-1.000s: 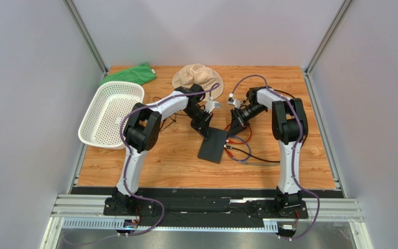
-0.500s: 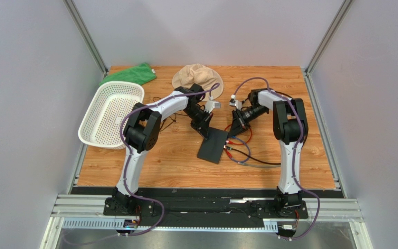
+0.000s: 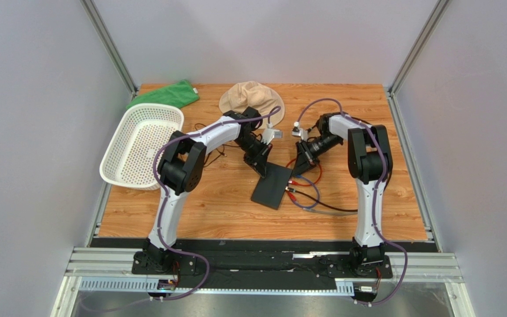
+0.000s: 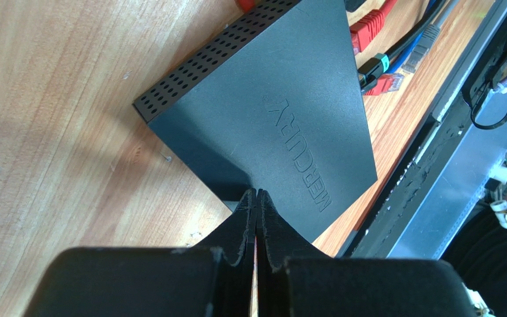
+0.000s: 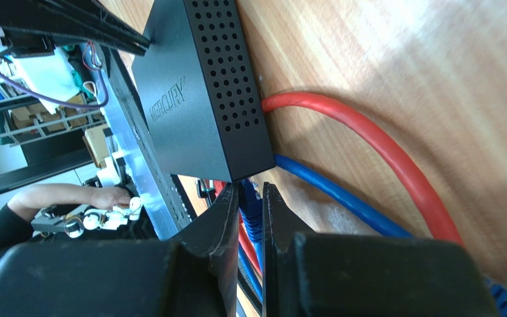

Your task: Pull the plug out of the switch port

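Observation:
The switch (image 3: 271, 185) is a flat black box lying mid-table, also seen in the left wrist view (image 4: 269, 112) and the right wrist view (image 5: 196, 99). My left gripper (image 4: 257, 193) is shut and empty, its tips resting on the switch's top at the far corner (image 3: 261, 166). At the switch's right edge my right gripper (image 3: 298, 166) is shut on a blue plug (image 5: 249, 211). The plug's tip sits at the socket edge, and I cannot tell whether it is seated. Red plugs (image 4: 368, 26) and a black plug (image 4: 372, 66) line the same edge.
Red (image 5: 368, 139), blue (image 5: 329, 191) and black cables (image 3: 322, 206) loop on the wood right of the switch. A white basket (image 3: 140, 146) stands at the left, with a green cloth (image 3: 165, 94) and a beige hat (image 3: 249, 98) at the back.
My right wrist has shifted slightly, and the cable loops right of the switch have moved a little with it. The left arm has stayed put and the switch has turned slightly.

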### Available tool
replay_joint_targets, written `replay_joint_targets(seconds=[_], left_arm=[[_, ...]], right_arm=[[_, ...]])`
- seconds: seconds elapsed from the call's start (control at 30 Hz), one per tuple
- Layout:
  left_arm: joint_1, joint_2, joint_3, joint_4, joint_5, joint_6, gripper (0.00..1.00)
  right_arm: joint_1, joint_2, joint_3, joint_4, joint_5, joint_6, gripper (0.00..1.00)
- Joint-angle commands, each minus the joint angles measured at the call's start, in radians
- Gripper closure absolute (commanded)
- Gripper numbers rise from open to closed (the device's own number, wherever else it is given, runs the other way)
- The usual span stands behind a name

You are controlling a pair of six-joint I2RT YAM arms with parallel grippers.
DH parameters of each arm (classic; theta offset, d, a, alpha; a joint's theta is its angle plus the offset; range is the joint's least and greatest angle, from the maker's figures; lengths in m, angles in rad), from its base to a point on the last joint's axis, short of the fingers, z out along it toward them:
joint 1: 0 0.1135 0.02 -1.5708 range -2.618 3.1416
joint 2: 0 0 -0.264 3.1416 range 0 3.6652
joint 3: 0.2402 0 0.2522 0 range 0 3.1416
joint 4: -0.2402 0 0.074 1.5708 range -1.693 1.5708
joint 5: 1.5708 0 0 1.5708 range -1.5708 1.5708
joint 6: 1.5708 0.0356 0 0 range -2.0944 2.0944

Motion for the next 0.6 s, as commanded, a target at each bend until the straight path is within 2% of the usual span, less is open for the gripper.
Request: replay_joint_targets(seconds=[0.0, 0.3, 0.57], left_arm=[[-0.005, 0.045, -0.015, 0.043, -0.125, 0.053, 1.00], [-0.005, 0.045, -0.015, 0.045, -0.126, 0.053, 1.00], [-0.005, 0.045, -0.013, 0.043, -0.125, 0.050, 1.00]], right_arm=[[-0.015, 0.010, -0.048, -0.076, 0.196, -0.107, 1.00], [-0.074, 0.015, -0.031, -0.199, 0.125, -0.172, 1.00], [-0.145, -0.118, -0.010, -0.095, 0.119, -0.092, 1.00]])
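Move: The right fingers already hold the blue plug at the switch's port, which sits about 2 cm to their left, level ahead and in height. The switch's middle lies some 7 cm left and 3 cm back of that hand; the red plug is about 3 cm straight back, the black plug 5 cm back and 1 cm left. The left hand, its shut fingertips on the switch's left edge, has the port roughly 8 cm to its right, straight across and 2 cm lower. Keeping its pinch on the blue plug, the right hand draws it away from the port, first right and back together and then almost purely right, about 5 cm to the right and 2 cm back in all, staying low over the table with the fingers tipping only some 5 degrees. The left hand holds still, its closed fingertips still resting on the switch's left edge to steady it against the pull. ##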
